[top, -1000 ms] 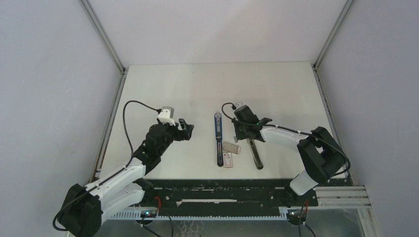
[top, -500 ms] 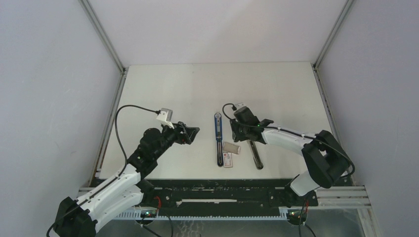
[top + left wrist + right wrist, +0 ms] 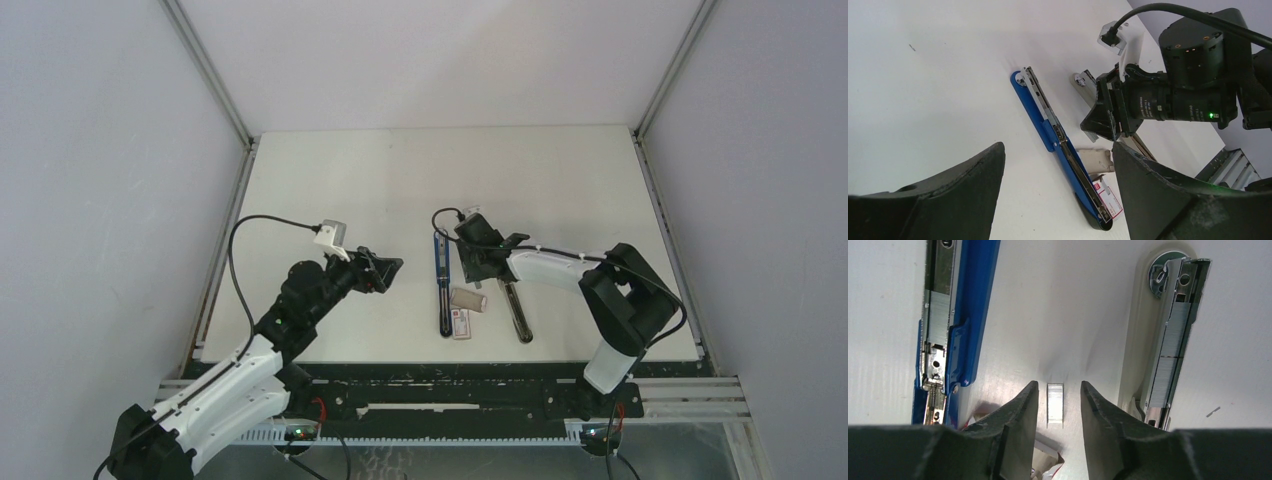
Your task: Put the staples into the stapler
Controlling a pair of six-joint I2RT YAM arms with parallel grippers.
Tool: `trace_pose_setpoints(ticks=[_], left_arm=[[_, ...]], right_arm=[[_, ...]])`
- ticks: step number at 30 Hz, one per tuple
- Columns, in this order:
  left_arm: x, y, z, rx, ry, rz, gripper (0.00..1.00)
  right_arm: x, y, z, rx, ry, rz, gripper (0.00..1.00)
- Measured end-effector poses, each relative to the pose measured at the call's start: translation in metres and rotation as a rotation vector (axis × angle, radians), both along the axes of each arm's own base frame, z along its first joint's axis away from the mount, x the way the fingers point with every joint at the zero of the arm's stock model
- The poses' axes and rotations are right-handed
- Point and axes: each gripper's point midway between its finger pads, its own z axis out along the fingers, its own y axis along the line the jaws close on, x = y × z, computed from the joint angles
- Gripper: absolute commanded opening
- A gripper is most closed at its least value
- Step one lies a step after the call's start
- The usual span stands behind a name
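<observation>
The blue stapler [image 3: 441, 285] lies opened flat mid-table, its channel up, and also shows in the left wrist view [image 3: 1063, 145] and the right wrist view [image 3: 955, 315]. A short silver staple strip [image 3: 1055, 405] lies between my right gripper's [image 3: 1059, 386] fingers, with a gap on each side. That gripper [image 3: 472, 262] is open just right of the blue stapler. The red-and-white staple box [image 3: 461, 323] and grey tray [image 3: 468, 300] lie beside it. My left gripper [image 3: 386, 268] is open wide and empty, left of the stapler.
A second opened stapler, cream and black [image 3: 516, 308], lies right of the right gripper, with a long staple strip in its channel [image 3: 1170, 355]. The frame rails run along the table's left and right edges.
My right gripper has moved left, closer to the blue stapler. My left gripper stretched a little forward and right a second ago and has stayed still since.
</observation>
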Motion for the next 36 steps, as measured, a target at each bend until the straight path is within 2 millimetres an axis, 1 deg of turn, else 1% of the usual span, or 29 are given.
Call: trace_pose_setpoints(ticks=[7,14,26,30,33,35,36], left_arm=[[-0.001,0.001,0.000,0.000,0.000,0.000,0.83],[-0.001,0.001,0.002,-0.003,-0.005,0.000,0.83],[-0.002,0.002,0.000,0.002,0.003,0.003,0.83],[-0.002,0.002,0.001,-0.007,0.006,0.005,0.83],[-0.003,0.001,0.005,-0.030,0.007,0.006,0.83],[-0.004,-0.001,0.010,-0.061,0.006,-0.001,0.83],[-0.005,-0.003,0.013,-0.078,0.003,-0.009,0.83]], right_arm=[[-0.001,-0.003,-0.005,-0.026,0.016,-0.005,0.30],[-0.004,-0.003,-0.010,-0.032,0.034,0.000,0.28],[-0.005,0.000,-0.011,-0.022,0.042,0.006,0.11],[-0.006,0.002,-0.010,-0.005,0.052,0.010,0.10],[-0.006,0.004,-0.003,0.036,0.064,0.014,0.10],[-0.005,0.007,0.009,0.084,0.056,0.018,0.10],[-0.005,0.009,0.019,0.122,0.045,0.023,0.10]])
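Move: The staple strip lies almost between the right hand's open fingertips, about 1 cm below and 1 cm back. From that hand, at nearly that level, the blue stapler is some 6 cm left and 1 cm back, the grey stapler 6 cm right and 2 cm back, the brown box piece 4 cm back and 2 cm left. From the left hand, the strip lies roughly 15 cm right, 4 cm ahead and 17 cm below. The right hand sinks about 1 cm, pinches the staple strip between its fingertips, then lifts roughly 3 cm. ##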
